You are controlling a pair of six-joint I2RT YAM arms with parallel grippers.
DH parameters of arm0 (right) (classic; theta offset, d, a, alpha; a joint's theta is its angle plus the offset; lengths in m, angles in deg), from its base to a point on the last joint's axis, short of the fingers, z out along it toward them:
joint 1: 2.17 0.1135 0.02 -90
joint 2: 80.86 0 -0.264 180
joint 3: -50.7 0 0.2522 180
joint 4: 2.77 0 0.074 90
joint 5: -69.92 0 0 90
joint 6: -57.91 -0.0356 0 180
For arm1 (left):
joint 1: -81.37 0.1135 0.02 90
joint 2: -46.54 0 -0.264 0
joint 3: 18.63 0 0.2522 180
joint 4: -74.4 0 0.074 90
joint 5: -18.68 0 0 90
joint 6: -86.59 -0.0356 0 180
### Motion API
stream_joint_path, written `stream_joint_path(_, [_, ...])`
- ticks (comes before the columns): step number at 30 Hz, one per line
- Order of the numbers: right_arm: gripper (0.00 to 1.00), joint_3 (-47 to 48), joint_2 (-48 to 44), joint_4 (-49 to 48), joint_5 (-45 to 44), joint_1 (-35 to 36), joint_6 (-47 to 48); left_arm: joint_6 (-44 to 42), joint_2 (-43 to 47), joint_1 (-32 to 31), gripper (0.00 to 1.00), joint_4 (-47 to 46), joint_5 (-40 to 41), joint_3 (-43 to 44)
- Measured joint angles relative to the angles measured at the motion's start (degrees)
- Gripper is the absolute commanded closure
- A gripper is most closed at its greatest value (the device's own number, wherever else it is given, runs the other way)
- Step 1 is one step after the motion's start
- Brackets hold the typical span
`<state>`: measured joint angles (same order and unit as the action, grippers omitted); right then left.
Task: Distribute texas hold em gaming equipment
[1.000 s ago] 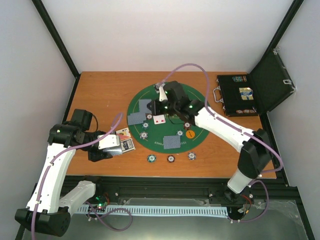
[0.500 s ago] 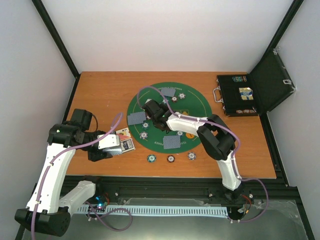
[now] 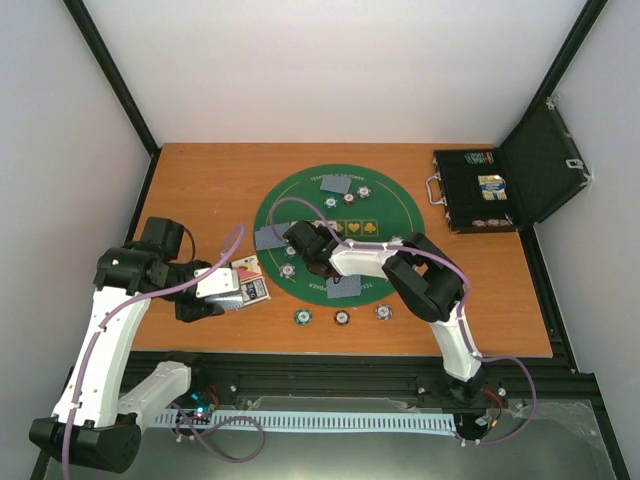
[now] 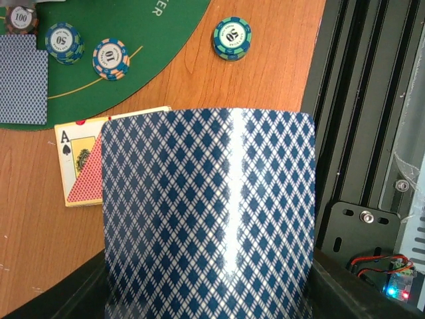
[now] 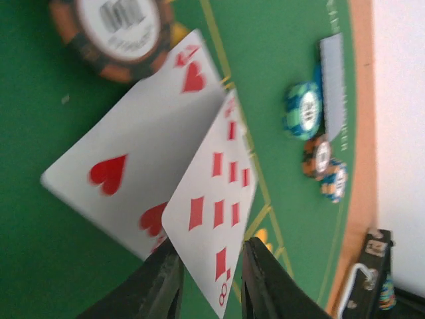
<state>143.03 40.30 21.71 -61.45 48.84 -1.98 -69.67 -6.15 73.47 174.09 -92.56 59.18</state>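
Observation:
My left gripper (image 3: pixel 225 288) hovers over the wooden table left of the mat, shut on a stack of blue-backed playing cards (image 4: pixel 209 219) that fills the left wrist view and hides the fingers. My right gripper (image 3: pixel 298 240) is low over the left half of the green mat (image 3: pixel 390 215). Its jaws stand apart (image 5: pixel 209 279). The corner of a face-up eight of diamonds (image 5: pixel 212 206) sits in the gap, overlapping a three of hearts (image 5: pixel 133 159). Face-down cards (image 3: pixel 338 185) (image 3: pixel 343 287) and chips (image 3: pixel 288 270) lie on the mat.
Three chips (image 3: pixel 303 317) (image 3: pixel 342 318) (image 3: pixel 383 312) sit on the wood in front of the mat. An ace-of-spades card box (image 4: pixel 80 166) lies under my left gripper. A black case (image 3: pixel 475 190) stands open at the far right. An orange chip (image 5: pixel 116 30) lies close beyond the cards.
My right arm shifted a little over the left half of the mat and folded low, and its jaws have parted. The left arm has stayed put.

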Motion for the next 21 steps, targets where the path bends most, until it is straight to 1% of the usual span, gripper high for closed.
stream_joint_path(6, [0.72,-2.6,-0.8,3.0,3.2,0.4,-2.1,0.0,0.0,0.0,0.96,0.0,0.1,0.5])
stream_joint_path(7, [0.7,-2.9,-1.4,3.3,3.5,0.4,-2.4,0.0,0.0,0.0,0.96,0.0,0.1,0.7])
stream_joint_path(11, [0.51,-4.8,-4.9,4.6,4.5,0.6,-4.1,0.0,0.1,0.0,0.96,0.0,0.1,1.1])
stream_joint_path(16, [0.38,-7.4,-10.2,6.6,5.0,0.5,-7.1,0.0,0.1,0.0,0.96,0.1,0.1,1.2])
stream_joint_path(18, [0.27,-7.4,-12.3,7.6,5.5,0.2,-9.2,0.0,0.1,0.0,0.96,0.1,0.1,1.2])
stream_joint_path(19, [0.2,-7.4,-13.4,7.9,5.9,0.0,-10.9,0.0,0.1,0.0,0.96,0.1,0.1,1.2])
stream_joint_path(21, [0.02,-7.3,-17.2,8.8,8.0,-1.0,-14.9,0.0,0.1,0.0,0.96,0.1,0.1,1.2])
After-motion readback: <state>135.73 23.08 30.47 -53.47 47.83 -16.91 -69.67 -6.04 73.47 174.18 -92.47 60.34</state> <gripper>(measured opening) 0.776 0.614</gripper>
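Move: The eight of diamonds is only loosely at the right fingertips, its middle about 3 cm left, 1 cm ahead and 2 cm below, propped on the hearts card, whose middle is some 6 cm left and 1 cm ahead. Level ahead-to-back with the hand, the black 100 chip sits roughly 9 cm left; a face-down pair lies about 14 cm back and 3 cm right. From the left hand, the eight is about 24 cm ahead, 22 cm right and 18 cm lower. The eight of diamonds is let go beside the hearts card: the right hand first sinks about 2 cm while drawing back, its partly parted fingers opening little. It then climbs some 8 cm, still easing back and to the right away from the card, as the fingers spread to about three quarters open and the hand rolls roughly 15 degrees, left side rising. ##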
